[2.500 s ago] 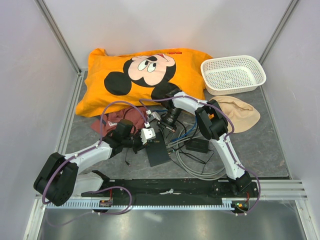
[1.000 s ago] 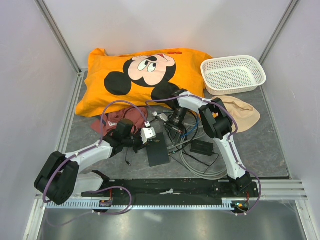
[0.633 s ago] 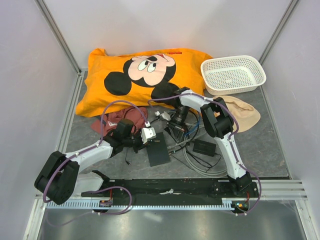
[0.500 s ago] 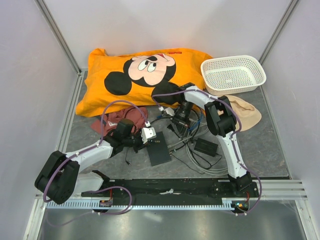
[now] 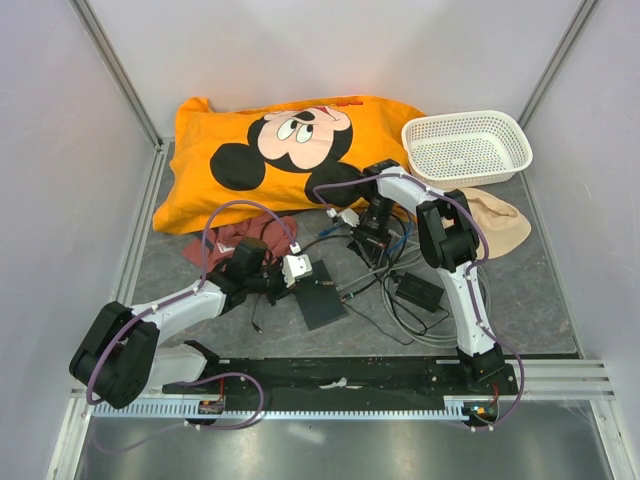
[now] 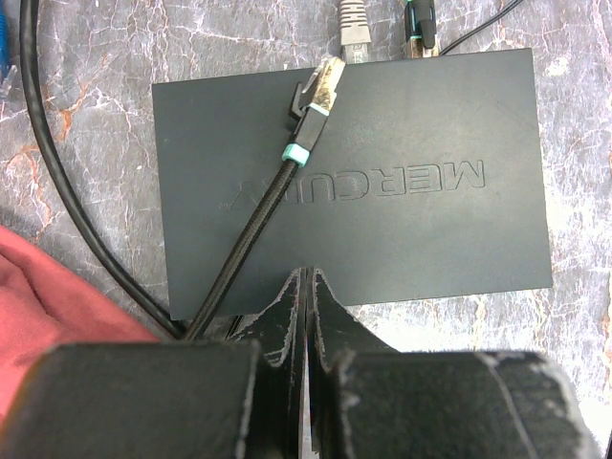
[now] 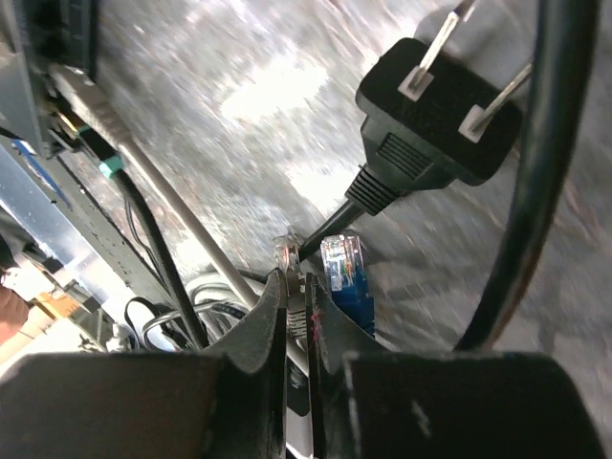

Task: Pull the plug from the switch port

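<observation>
The switch [image 6: 382, 191] is a flat dark grey box; it also shows in the top view [image 5: 324, 300]. My left gripper [image 6: 308, 279] is shut and empty, its tips on the box's near edge; it also shows in the top view [image 5: 304, 274]. A grey cable plug [image 6: 352, 21] and a green-collared plug [image 6: 421, 21] sit in ports on the far edge. A loose black braided plug [image 6: 316, 88] lies on top of the box. My right gripper [image 7: 301, 279] is shut on a clear-tipped grey network plug [image 7: 290, 253], held away from the switch [image 7: 53, 57]. The right gripper also shows in the top view [image 5: 347, 218].
A blue network plug [image 7: 342, 270] and a black two-prong power plug [image 7: 435, 100] lie near the right gripper. A black adapter brick [image 5: 418, 290] and looped cables [image 5: 400, 318] lie to the right. An orange pillow [image 5: 240, 130], white basket [image 5: 465, 148], beige cloth [image 5: 500, 222] and red cloth [image 5: 232, 242] lie around.
My right gripper has drawn back and to the right, away from the switch, with the grey plug. The switch has turned a little and the adapter brick has slid right. The left gripper has stayed.
</observation>
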Robot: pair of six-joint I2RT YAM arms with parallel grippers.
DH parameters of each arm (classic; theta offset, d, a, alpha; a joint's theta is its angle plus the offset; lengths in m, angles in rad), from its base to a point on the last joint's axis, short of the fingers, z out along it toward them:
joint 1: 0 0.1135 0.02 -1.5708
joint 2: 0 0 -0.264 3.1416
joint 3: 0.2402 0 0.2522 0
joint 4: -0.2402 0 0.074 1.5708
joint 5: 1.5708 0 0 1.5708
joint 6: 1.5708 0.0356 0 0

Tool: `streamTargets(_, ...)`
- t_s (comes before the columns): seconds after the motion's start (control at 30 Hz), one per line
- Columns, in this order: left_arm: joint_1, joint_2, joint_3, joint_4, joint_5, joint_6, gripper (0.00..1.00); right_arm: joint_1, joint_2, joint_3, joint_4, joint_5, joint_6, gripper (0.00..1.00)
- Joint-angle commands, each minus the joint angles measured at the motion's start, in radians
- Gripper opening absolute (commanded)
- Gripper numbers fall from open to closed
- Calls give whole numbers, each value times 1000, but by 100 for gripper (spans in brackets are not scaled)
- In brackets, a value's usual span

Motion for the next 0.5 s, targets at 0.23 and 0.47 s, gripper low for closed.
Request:
streamTargets(0.23,4,30,-41,-141,-76,16,2,-55,-31,63,104,-14,14,41)
streamTargets(0.47,4,32,-41,-142,-75,18,2,-19,-51,106,44,-210,-6,52)
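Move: The grey cable's clear plug, already out of the switch, is still pinched at the right fingertips, just above the table. A loose blue plug lies 1 or 2 cm ahead of it; the two-pin power plug sits roughly 4 cm ahead and 4 cm to the left. The switch's middle is about 13 cm back and 11 cm left of that hand. From the left hand, the clear plug lies some 11 cm ahead, 18 cm right and slightly lower. Forward some 2 cm with a rise of about 1 cm, the right hand lets go of the grey cable's clear plug as its fingers spread from nearly shut to about half open. After a slight drift to the right it swings back left, towards the power plug, the wrist turning only a little; the forward finger comes against the blue plug as it opens. ##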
